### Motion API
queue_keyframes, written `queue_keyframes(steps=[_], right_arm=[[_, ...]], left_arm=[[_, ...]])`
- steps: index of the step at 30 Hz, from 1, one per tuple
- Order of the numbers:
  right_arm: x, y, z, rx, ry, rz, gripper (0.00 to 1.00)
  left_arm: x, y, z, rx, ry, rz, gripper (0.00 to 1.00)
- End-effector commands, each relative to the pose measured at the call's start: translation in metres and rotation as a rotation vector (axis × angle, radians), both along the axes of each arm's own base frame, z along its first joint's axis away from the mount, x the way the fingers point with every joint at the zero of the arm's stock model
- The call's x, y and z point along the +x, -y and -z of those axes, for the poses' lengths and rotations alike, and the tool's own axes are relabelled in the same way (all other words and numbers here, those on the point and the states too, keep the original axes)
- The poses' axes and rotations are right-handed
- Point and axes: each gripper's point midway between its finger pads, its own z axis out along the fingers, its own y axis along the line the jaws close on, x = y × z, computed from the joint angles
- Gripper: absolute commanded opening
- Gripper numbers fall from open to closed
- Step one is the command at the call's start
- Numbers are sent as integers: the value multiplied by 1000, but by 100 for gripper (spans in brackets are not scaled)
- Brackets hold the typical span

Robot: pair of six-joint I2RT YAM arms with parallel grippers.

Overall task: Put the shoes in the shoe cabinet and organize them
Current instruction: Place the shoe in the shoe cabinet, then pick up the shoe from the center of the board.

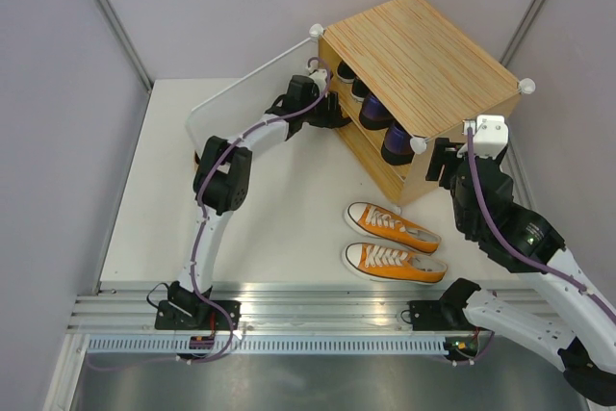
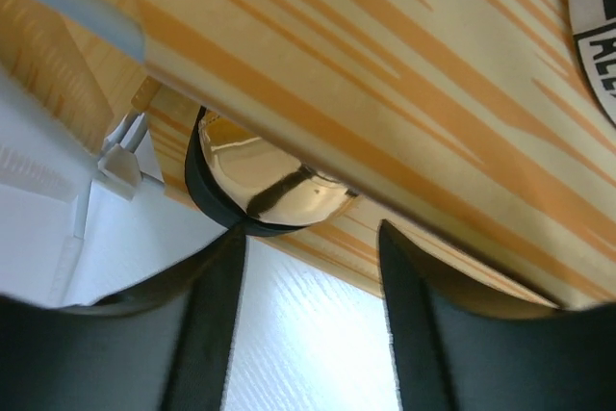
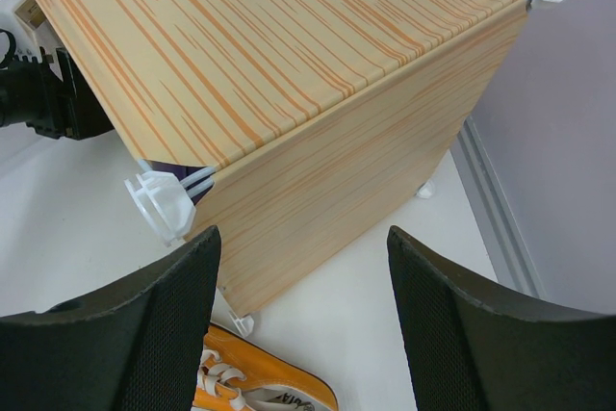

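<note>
The shoe cabinet (image 1: 423,60) stands at the back right with its translucent door (image 1: 245,84) swung open to the left. On its upper shelf are black sneakers (image 1: 346,72) and purple loafers (image 1: 383,127). Two orange sneakers (image 1: 390,226) lie side by side on the table in front of it. My left gripper (image 1: 332,120) is at the cabinet's opening, open and empty. In the left wrist view a shiny dark shoe (image 2: 274,180) lies under the shelf board (image 2: 385,74), just past my left gripper (image 2: 310,233). My right gripper (image 1: 438,170) is open beside the cabinet's near corner.
In the right wrist view my open gripper (image 3: 300,238) looks down on the cabinet's side wall (image 3: 346,180), a white corner knob (image 3: 159,201) and part of an orange sneaker (image 3: 265,394). Grey walls enclose the white table (image 1: 279,218). A metal rail (image 1: 289,300) runs along the near edge.
</note>
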Motion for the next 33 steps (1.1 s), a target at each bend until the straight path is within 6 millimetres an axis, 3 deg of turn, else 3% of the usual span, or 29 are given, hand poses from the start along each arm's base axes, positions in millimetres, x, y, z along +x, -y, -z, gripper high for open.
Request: queue_keyframes(steps=[1, 2, 3, 4, 5, 9, 15, 16, 17, 18, 19, 20, 22, 23, 30, 33], right_arm=[[-1, 1, -13, 28, 40, 6, 74], [-1, 1, -14, 34, 43, 0, 75], [-1, 1, -13, 39, 43, 0, 75], [-2, 0, -13, 44, 44, -8, 75], [-3, 0, -13, 46, 44, -9, 75], [-4, -2, -10, 62, 41, -21, 75], [-9, -4, -11, 111, 55, -51, 75], [-10, -4, -11, 116, 57, -52, 75], [-11, -5, -10, 124, 57, -55, 75], [-12, -7, -10, 136, 57, -70, 75], [-12, -8, -10, 141, 57, -80, 75], [-12, -9, -8, 148, 55, -85, 75], [-13, -12, -6, 159, 55, -100, 75], [-13, -14, -4, 159, 56, -107, 75], [-16, -21, -9, 192, 73, -162, 75], [-18, -22, -11, 200, 78, -174, 75]], left_arm=[[2, -7, -17, -48, -1, -46, 65], [-4, -9, -18, -54, -8, -46, 68], [-4, -7, -53, -103, 71, -38, 71], [-17, -13, -41, -97, 44, -37, 76], [-22, -15, -48, -105, 54, -38, 78], [-50, -24, -92, -145, 129, -6, 82], [-112, -59, -159, -172, 211, -26, 84], [-127, -68, -148, -158, 186, -36, 84], [-145, -78, -187, -190, 263, -41, 84], [-157, -86, -197, -197, 285, -45, 84], [-173, -94, -189, -180, 283, -44, 84], [-192, -109, -225, -204, 359, -71, 84], [-210, -127, -240, -193, 390, -110, 84], [-221, -147, -253, -178, 410, -179, 84], [-241, -226, -278, -22, 445, -494, 84], [-243, -262, -307, 16, 491, -671, 87]])
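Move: My left hand is empty and next wants the remaining gold shoe, which is largely hidden behind the white door. That shoe lies about 32 cm to its left, 7 cm back and 4 cm below. The door's middle is some 19 cm left, 6 cm back and 7 cm above. The gold shoe just placed is about 8 cm ahead and 8 cm right, roughly level. From my right hand the remaining shoe is about 23 cm ahead, 54 cm left and far below. I open my left fingers wider at the placed shoe's heel and draw them out of the cabinet mouth, back and a little left, dipping about 2 cm at first. Then I climb steeply, ending some 31 cm higher, 25 cm back and 21 cm left, empty in front of the white door, with the fingertips tipped up about 30 degrees and finally swinging counter-clockwise. ##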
